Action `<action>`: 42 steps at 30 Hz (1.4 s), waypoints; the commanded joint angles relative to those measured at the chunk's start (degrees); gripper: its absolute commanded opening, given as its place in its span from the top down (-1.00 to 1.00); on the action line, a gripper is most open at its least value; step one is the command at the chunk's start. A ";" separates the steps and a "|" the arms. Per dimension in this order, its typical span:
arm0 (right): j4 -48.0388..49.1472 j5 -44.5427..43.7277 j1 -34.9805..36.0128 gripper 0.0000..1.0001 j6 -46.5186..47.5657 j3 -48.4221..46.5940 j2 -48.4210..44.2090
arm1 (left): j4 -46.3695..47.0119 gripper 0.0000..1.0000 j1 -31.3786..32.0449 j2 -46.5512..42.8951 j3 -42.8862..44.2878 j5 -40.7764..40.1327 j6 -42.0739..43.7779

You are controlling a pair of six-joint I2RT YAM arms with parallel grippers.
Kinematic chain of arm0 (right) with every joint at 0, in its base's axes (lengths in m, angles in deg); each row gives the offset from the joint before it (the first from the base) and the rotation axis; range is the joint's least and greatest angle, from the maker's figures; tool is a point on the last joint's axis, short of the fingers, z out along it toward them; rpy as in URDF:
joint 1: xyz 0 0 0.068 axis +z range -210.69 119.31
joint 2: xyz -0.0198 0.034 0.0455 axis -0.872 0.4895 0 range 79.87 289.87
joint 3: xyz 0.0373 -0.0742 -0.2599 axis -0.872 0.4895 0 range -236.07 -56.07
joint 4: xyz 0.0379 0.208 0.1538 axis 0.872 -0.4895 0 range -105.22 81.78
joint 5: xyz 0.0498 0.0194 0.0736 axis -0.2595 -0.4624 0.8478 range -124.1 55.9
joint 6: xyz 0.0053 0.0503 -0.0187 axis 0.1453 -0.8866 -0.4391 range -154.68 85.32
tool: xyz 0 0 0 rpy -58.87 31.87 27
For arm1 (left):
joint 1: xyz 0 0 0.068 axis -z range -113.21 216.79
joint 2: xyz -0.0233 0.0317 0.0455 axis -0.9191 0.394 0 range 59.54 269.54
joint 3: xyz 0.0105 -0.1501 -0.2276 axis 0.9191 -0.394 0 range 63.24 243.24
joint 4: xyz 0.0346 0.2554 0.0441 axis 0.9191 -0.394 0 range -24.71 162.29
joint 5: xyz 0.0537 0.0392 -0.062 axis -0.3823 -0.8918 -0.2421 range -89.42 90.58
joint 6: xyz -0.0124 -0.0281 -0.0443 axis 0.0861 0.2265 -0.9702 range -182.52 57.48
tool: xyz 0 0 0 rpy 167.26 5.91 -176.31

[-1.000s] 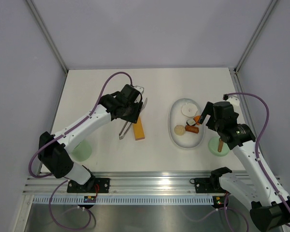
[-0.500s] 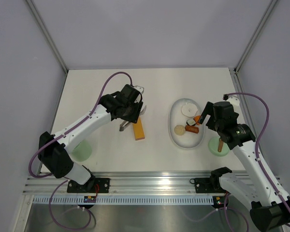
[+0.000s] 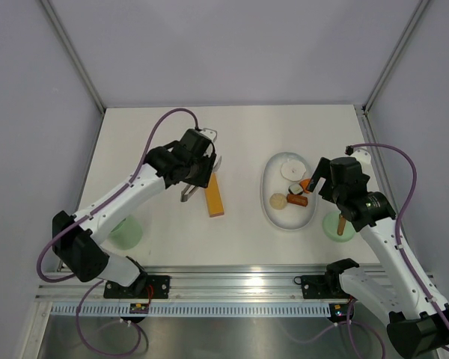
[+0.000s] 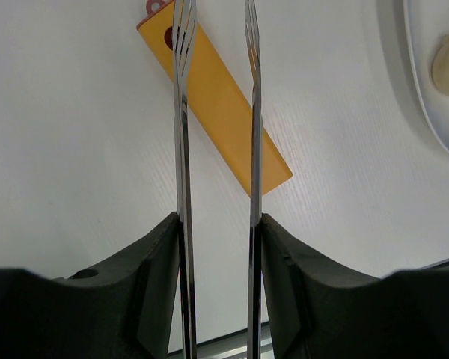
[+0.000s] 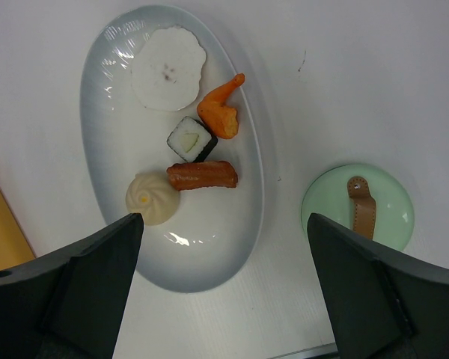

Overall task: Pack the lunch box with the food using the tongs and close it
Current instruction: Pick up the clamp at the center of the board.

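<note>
My left gripper (image 3: 198,166) is shut on the grey metal tongs (image 4: 181,142), one black pad against the outside of each thin arm. The two tong arms stay apart, and their tips (image 3: 186,197) hang over the table just past the far end of the long orange block. The food lies on the white oval plate (image 5: 97,149): a white round slice (image 5: 168,67), an orange piece (image 5: 221,112), a dark-and-white cube (image 5: 191,140), a brown sausage (image 5: 202,175) and a pale bun (image 5: 153,198). My right gripper (image 5: 224,224) hovers wide open by the plate's right edge, holding nothing. The mint lunch box (image 3: 126,234) stands near left, partly behind my left arm. Its lid (image 5: 357,206) lies right of the plate.
The long orange block (image 4: 224,127) lies at a slant under the tongs, between the left gripper and the plate (image 3: 272,202). Grey walls close in the table on the left, far and right sides. A metal rail (image 3: 224,280) runs along the near edge.
The left gripper has shifted slightly left and away with the tongs. The right arm has not moved.
</note>
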 commanded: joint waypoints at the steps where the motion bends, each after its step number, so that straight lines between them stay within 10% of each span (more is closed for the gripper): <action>1: 0.19 -0.54 -0.16 -0.99 -0.50 -0.77 -0.91 | 1.42 0.08 -1.67 -3.15 0.86 -1.87 -0.23; 32: 9.06 20.02 0.63 -0.99 -3.56 3.00 3.48 | -10.18 0.10 -12.92 -12.12 8.07 -2.30 -1.46; 42: 19.69 17.40 19.16 -0.99 -11.04 1.17 15.16 | -15.89 0.10 -16.25 -12.38 13.52 -7.57 -3.74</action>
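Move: The left hand, already holding the clamp, is above the yellow case, whose middle lies about 4 cm ahead, 4 cm to its right and 17 cm below; the green cup is some 22 cm to its left and 11 cm back. From the wide-open right hand the yellow case lies about 32 cm left, 7 cm ahead and 18 cm below, beyond the oval plate, which is roughly 8 cm left and 6 cm ahead. The small green dish sits 7 cm right and 6 cm back. Carry the clamp with the left gripper about 11 cm left and, nearly as far, up, away from the yellow case, turning some 20 degrees counter-clockwise and keeping the grip. Start the right gripper slowly, then sweep it left over the near part of the plate towards the case, some 14 cm and sinking slightly, fingers still wide open, its left side rolling up as it turns counter-clockwise. ##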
